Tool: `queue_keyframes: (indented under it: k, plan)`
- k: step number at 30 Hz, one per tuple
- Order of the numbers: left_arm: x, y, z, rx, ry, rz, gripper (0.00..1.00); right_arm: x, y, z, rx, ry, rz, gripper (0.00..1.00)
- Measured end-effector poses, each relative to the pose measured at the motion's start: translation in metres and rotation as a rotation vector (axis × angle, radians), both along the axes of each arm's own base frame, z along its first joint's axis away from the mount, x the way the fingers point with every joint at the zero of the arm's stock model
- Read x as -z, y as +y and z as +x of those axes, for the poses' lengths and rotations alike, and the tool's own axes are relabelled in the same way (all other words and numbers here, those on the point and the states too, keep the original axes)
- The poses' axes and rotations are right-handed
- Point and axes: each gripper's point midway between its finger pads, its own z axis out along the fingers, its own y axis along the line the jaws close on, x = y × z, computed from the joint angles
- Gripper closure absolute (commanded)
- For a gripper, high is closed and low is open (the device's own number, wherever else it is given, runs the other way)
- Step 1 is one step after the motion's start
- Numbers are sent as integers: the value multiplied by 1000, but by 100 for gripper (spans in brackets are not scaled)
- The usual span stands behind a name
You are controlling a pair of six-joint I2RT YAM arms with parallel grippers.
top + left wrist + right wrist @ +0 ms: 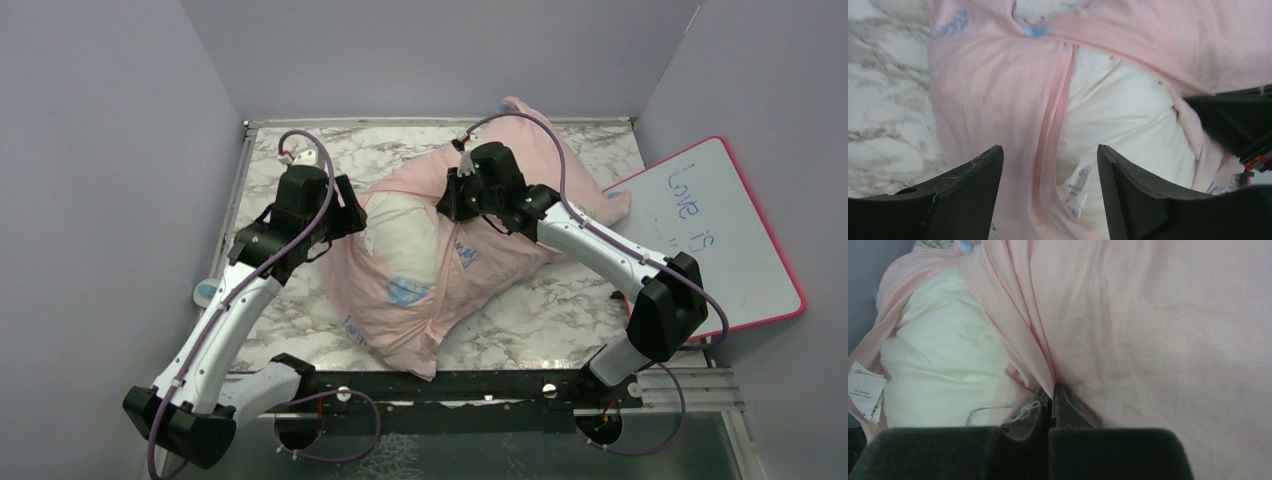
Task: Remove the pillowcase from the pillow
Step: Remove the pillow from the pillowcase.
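Observation:
The pale pink pillowcase (480, 270) lies bunched over the white pillow (400, 235) in the middle of the marble table (560, 310). Its opening faces left, where the pillow bulges out. My left gripper (345, 215) hovers at that opening, open, its fingers (973, 175) standing either side of the pillowcase hem (1048, 125) and the bare pillow (1118, 115) without gripping either. A small white label (1075, 182) hangs off the pillowcase. My right gripper (1052, 390) is shut on a fold of the pillowcase (1148, 325) next to the exposed pillow (943, 355).
A pink-framed whiteboard (715, 225) leans at the right edge of the table. Grey walls close in on the left, back and right. A small round blue-and-white object (205, 292) sits off the table's left edge. The right arm's dark wrist (1238, 120) shows close in the left wrist view.

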Motion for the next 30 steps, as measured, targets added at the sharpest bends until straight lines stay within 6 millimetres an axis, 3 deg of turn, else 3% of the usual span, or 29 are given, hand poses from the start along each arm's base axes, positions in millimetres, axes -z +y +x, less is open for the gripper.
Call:
queue_keyframes:
  k: [3, 5, 8, 12, 16, 21, 23, 25, 30]
  plan:
    - [-29, -5, 32, 30, -63, 62, 29, -1, 0, -2, -11, -2, 2, 99]
    - [-29, -8, 43, 49, -61, 95, 29, -1, 0, -2, -13, -2, 3, 99]
    - [-10, -13, 56, 95, -6, 154, 31, -1, 0, -3, -14, -1, 4, 99]
    - [22, -14, 59, 139, 92, 219, 36, -1, 0, -3, -13, -1, 3, 99]
    - [27, -8, 56, 142, 113, 263, 41, -1, 0, -3, -13, 1, 2, 99]
    - [27, 3, 55, 129, 116, 307, 56, -1, 0, -3, -12, 1, 1, 99]
    - [28, 5, 55, 133, 117, 321, 68, -1, 0, -3, -12, 3, 0, 99]
    - [28, 7, 54, 137, 120, 335, 88, -1, -1, -3, -8, 4, -3, 99]
    - [35, 24, 58, 92, 149, 383, 96, -1, -7, 3, 57, 4, -21, 99]
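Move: The free left rim of the pillowcase's opening lies about 5 cm ahead of my open left hand, straight in line with it and some 4 cm lower. From the same hand, the middle of the bare white pillow is about 9 cm to the right, 1 cm ahead and 6 cm below; the blue print is some 11 cm right and 9 cm back. From my right hand, already gripping a fold of the case, that left rim is about 18 cm left and 2 cm back. I reach my left hand forward nearly 6 cm in a low arc, up 3 cm and then down about 6, rolling its left side up some 20 degrees. There I close the fingers on the pink rim and pinch it, then draw it a couple of centimetres left, away from my right hand, which stays put and keeps its fold pinched. ##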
